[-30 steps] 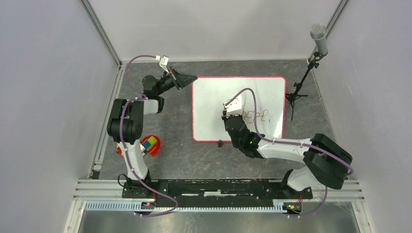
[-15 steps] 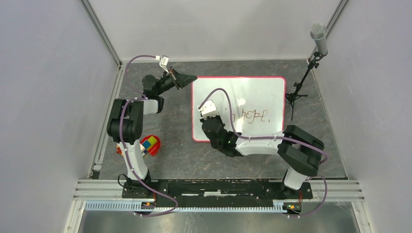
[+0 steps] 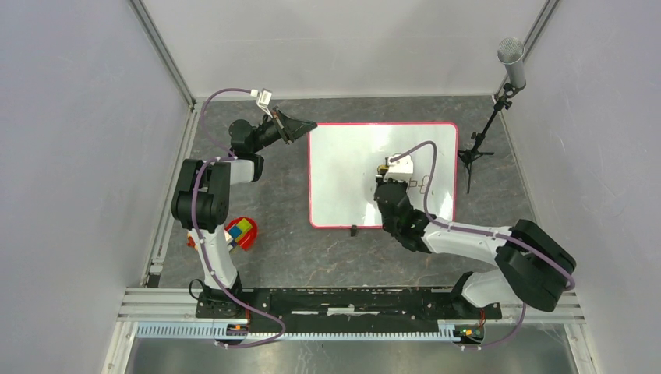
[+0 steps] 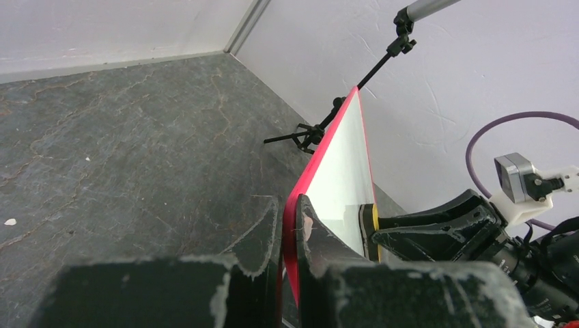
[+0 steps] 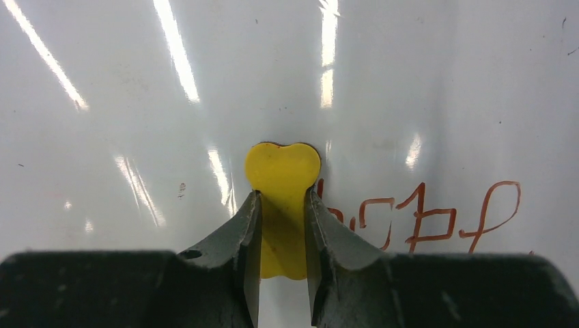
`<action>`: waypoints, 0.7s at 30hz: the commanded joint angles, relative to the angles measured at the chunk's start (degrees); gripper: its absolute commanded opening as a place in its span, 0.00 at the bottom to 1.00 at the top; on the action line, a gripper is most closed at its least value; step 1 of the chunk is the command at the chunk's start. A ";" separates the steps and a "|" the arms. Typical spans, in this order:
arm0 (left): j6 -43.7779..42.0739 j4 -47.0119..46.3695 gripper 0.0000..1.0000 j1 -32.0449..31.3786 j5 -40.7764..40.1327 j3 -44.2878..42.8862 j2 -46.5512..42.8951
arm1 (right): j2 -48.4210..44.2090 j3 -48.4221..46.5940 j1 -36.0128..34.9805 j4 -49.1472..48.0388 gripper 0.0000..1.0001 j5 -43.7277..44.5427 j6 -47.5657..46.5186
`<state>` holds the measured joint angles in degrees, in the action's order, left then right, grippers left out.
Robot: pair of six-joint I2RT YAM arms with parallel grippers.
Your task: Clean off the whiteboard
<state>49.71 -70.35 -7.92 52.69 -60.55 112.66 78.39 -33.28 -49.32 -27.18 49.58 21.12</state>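
The whiteboard (image 3: 343, 171), white with a red-pink frame, stands tilted in the middle of the floor, its far edge held up. My left gripper (image 3: 309, 125) is shut on its far left corner; the left wrist view shows the frame (image 4: 321, 164) pinched between the jaws of that gripper (image 4: 290, 219). My right gripper (image 3: 383, 170) is shut on a yellow eraser (image 5: 282, 167) and presses it flat on the board (image 5: 410, 82). Red writing (image 5: 437, 219) starts right beside the eraser, and part of it (image 3: 421, 185) shows past the right wrist.
A microphone on a black stand (image 3: 499, 93) is just off the board's far right corner. A multicoloured toy (image 3: 242, 231) lies by the left arm's base. One small black foot (image 3: 353, 231) sticks out at the board's near edge. Walls close in on three sides.
My right gripper swept left across the board with the eraser, then back right to the start of the red writing. The left arm and the board have not moved.
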 commanded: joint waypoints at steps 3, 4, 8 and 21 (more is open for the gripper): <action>-3.43 -0.59 0.02 -1.06 1.11 0.17 -2.55 | 7.59 -6.20 -5.88 7.48 0.18 6.40 -3.36; -3.53 -0.50 0.02 -1.04 1.08 0.17 -2.59 | 9.05 -8.39 -7.89 7.41 0.18 7.13 -4.39; -3.65 -0.42 0.02 -1.12 1.13 0.26 -2.73 | 15.46 -15.57 -12.88 5.03 0.18 5.61 -8.91; -4.10 0.06 0.02 -1.15 1.15 0.32 -3.03 | 7.41 -7.78 -3.40 9.94 0.18 6.65 -3.92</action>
<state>48.45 -70.15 -8.01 52.62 -60.53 112.31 92.38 -47.66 -60.10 -21.78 53.95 12.71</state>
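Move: The right gripper holds the yellow eraser against the reclined whiteboard. The leftover red writing starts just beside it, its middle about 7 cm to the right, 3 cm back and 2 cm lower. The board's left edge is some 18 cm to the left, level with the hand. The board corner in the left gripper lies roughly 16 cm left, 11 cm farther out and 7 cm higher. From the left hand the writing lies about 22 cm right, 14 cm back and 9 cm down. Sweep the right gripper left across the wiped part of the board, away from the red writing, about 12 cm and fast, keeping the eraser gripped and on the surface. Let the wrist roll its left side down some 15 degrees and turn a little counter-clockwise, then start back right by about 3 cm. Keep the left gripper still on the board's upper left corner. ##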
